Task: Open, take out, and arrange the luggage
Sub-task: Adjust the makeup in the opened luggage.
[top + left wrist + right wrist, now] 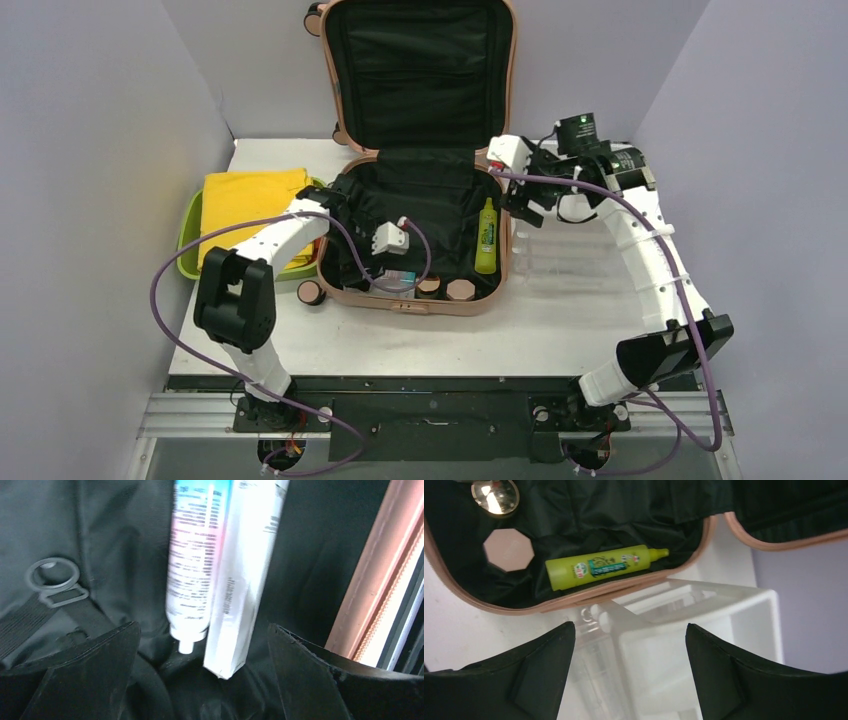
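The salmon-pink luggage (400,303) lies open on the table, its lid standing upright against the back wall and its black lining showing. My left gripper (203,625) is down inside the base, open, its fingers on either side of a white tube (192,570) and a white box (240,590) without touching them. My right gripper (630,625) hangs open and empty over the white drawer organizer (724,605), just right of the luggage rim. A lime-green bottle (599,567) lies along the right inner wall of the luggage.
A gold-lidded jar (496,495) and a pink octagonal lid (509,550) sit in the near part of the base. A lime-green tub (190,240) holding yellow cloth (250,200) stands left of the luggage. The walls close in on three sides.
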### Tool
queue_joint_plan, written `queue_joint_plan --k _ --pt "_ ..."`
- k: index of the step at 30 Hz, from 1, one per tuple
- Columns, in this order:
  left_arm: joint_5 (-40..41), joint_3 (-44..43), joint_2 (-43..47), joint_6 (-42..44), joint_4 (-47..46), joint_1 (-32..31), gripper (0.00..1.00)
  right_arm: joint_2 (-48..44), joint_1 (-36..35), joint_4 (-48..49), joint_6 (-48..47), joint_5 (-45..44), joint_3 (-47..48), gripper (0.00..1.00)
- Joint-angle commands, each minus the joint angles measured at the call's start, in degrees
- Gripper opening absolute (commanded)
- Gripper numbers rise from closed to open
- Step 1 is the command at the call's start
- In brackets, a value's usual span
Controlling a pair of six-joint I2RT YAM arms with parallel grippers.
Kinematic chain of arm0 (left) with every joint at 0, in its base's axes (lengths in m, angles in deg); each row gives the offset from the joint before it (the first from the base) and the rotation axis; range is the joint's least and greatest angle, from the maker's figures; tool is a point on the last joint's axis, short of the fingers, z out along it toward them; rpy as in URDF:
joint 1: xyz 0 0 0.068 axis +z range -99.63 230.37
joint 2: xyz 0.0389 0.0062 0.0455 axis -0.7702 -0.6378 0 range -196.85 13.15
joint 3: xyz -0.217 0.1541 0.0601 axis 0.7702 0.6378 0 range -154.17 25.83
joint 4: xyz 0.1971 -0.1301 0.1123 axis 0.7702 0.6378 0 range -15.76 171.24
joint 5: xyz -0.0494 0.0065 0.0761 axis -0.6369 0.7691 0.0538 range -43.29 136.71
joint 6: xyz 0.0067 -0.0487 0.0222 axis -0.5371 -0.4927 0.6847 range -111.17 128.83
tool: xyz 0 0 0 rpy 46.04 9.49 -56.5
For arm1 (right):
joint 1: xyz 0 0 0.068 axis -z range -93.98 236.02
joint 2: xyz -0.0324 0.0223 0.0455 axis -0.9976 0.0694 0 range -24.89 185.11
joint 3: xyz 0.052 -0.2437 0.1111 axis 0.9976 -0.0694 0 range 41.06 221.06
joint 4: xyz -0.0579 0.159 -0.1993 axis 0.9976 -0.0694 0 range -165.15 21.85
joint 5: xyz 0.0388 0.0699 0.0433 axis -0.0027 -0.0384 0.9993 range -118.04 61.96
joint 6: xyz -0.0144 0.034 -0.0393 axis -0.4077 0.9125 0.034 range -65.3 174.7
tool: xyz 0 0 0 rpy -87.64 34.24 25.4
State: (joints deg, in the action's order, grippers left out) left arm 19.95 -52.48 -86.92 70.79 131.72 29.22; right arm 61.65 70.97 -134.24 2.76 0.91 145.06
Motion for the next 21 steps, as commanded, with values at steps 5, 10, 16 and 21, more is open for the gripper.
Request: queue_joint_plan --k 5,10,16,21 --pt "1.42 2.84 -4.47 9.54 -3.09 -1.15 0.97 0.51 -3.4 2.72 1.71 -3.09 -3.34 0.76" --pt "1.19 2.97 -9.09 9.87 -6.04 -2.2 0.96 2.49 -3.34 3.66 2.01 -5.53 -1.81 0.76" --pt "2.09 0.48 -13.69 10.07 -7.87 -3.23 0.74 4.03 -3.2 4.43 2.38 -6.93 -1.8 0.76" --pt "2.82 -2.61 -16.85 9.68 -6.48 -3.61 0.54 4.64 -2.43 5.06 3.06 -7.82 -0.88 0.76"
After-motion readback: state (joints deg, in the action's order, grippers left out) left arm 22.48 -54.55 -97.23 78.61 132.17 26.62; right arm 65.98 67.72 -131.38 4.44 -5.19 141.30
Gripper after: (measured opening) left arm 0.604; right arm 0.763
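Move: The toiletry tube and the white box beside it lie as a pair about 3 cm right of the left hand, level fore and aft, some 6 cm below. The jar is 12 cm right and 2 cm back, the pink compact 19 cm right and 2 cm back. From the right hand, the green bottle is about 4 cm ahead, 7 cm left, 25 cm down; the organizer 9 cm right, 2 cm ahead, 18 cm below. Lower the open left gripper about 5 cm over the near ends of the tube and box, turning it some 10 degrees clockwise, then close the fingers to a bit over half open so the pads come against the outer sides of the pair together. Meanwhile sink the part-open right hand about 5 cm towards the green bottle, easing slightly forward late on. ##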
